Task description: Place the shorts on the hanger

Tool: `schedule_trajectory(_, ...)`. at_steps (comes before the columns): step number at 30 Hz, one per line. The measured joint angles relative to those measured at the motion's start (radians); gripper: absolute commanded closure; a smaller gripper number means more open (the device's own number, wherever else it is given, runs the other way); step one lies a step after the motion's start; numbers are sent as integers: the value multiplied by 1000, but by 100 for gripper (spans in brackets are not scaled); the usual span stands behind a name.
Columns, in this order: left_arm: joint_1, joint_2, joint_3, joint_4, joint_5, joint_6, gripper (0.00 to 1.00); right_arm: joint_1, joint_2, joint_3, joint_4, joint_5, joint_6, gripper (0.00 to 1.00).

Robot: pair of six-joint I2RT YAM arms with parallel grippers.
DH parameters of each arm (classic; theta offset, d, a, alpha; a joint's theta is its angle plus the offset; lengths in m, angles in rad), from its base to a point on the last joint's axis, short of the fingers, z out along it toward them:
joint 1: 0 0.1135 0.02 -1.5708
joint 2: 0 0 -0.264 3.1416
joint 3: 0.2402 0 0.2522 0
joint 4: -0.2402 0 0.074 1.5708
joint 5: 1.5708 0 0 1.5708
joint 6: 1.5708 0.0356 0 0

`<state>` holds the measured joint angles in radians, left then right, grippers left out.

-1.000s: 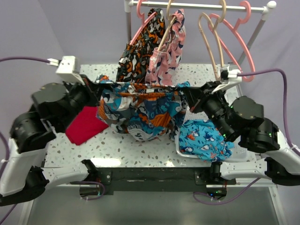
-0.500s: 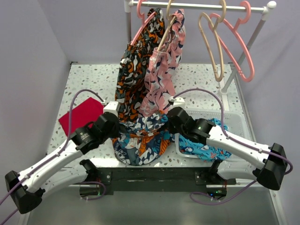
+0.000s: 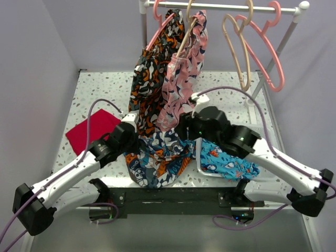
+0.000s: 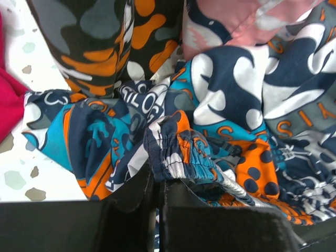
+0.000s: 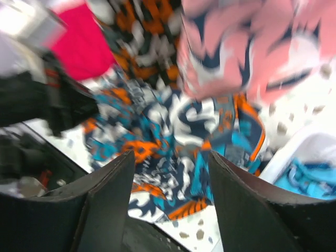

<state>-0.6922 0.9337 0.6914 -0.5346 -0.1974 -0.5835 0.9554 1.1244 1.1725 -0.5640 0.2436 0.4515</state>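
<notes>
The shorts [image 3: 160, 160], printed in deep blue, orange, black and white, lie bunched at the table's front middle. My left gripper [image 3: 137, 137] is shut on their gathered waistband [image 4: 181, 152], with the jaws [image 4: 157, 181] pressed together. My right gripper [image 3: 185, 131] is open and empty. It hovers above the shorts [image 5: 173, 136], and its view is blurred. The pale cream hanger [image 3: 243, 85] hangs empty on the rail at the back right, far from both grippers.
Black-orange-white shorts [image 3: 152, 68] and pink shorts [image 3: 181, 73] hang from the rail just behind the grippers. A pink hanger [image 3: 270, 58] hangs at the right. Turquoise shorts [image 3: 228, 160] lie in a white tray [image 3: 202, 169]. A red cloth [image 3: 86, 131] lies at the left.
Both arms have brought the spread shorts down to the table front. My right gripper has let go, opened and pulled back. My left gripper still holds the waistband.
</notes>
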Motion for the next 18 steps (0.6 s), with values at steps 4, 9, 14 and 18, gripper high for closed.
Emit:
schedule_trajectory(4,6,30,22,13,13,0,99,0,-89,140,-16,50,-66,36)
schedule_trajectory(9,7,45,25,19,34,0,99,-4,-42,433,-20,213,-183,36)
schedule_trajectory(14,7,45,34,17,34,1,99,-130,132,735,-58,278,-272,39)
schedule_trajectory(18,8,44,60,14,34,5,98,-288,239,806,-105,275,-290,39)
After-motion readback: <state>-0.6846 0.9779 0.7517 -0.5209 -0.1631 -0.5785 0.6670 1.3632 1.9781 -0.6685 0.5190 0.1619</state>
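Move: The free beige hanger on the rail is roughly 20 cm ahead of the open right hand, 19 cm to its right and 25 cm above it. The empty pink hanger hangs some 8 cm farther right and 2 cm farther out than it. The hung pink shorts are straight ahead of the right hand, about 14 cm out and 8 cm higher. From the left hand, which grips the printed shorts' waistband, the beige hanger is about 20 cm ahead, 37 cm right and 38 cm up. Raise the open right gripper away from the printed shorts, about 25 cm up and drifting right, then carry it forward as well as right, some 11 cm each, past the hung pink shorts towards the beige hanger. On the way swing the fingers up some 30 degrees and turn them clockwise until they point nearly level and forward. Keep the left gripper shut on the waistband, easing it only slightly. ##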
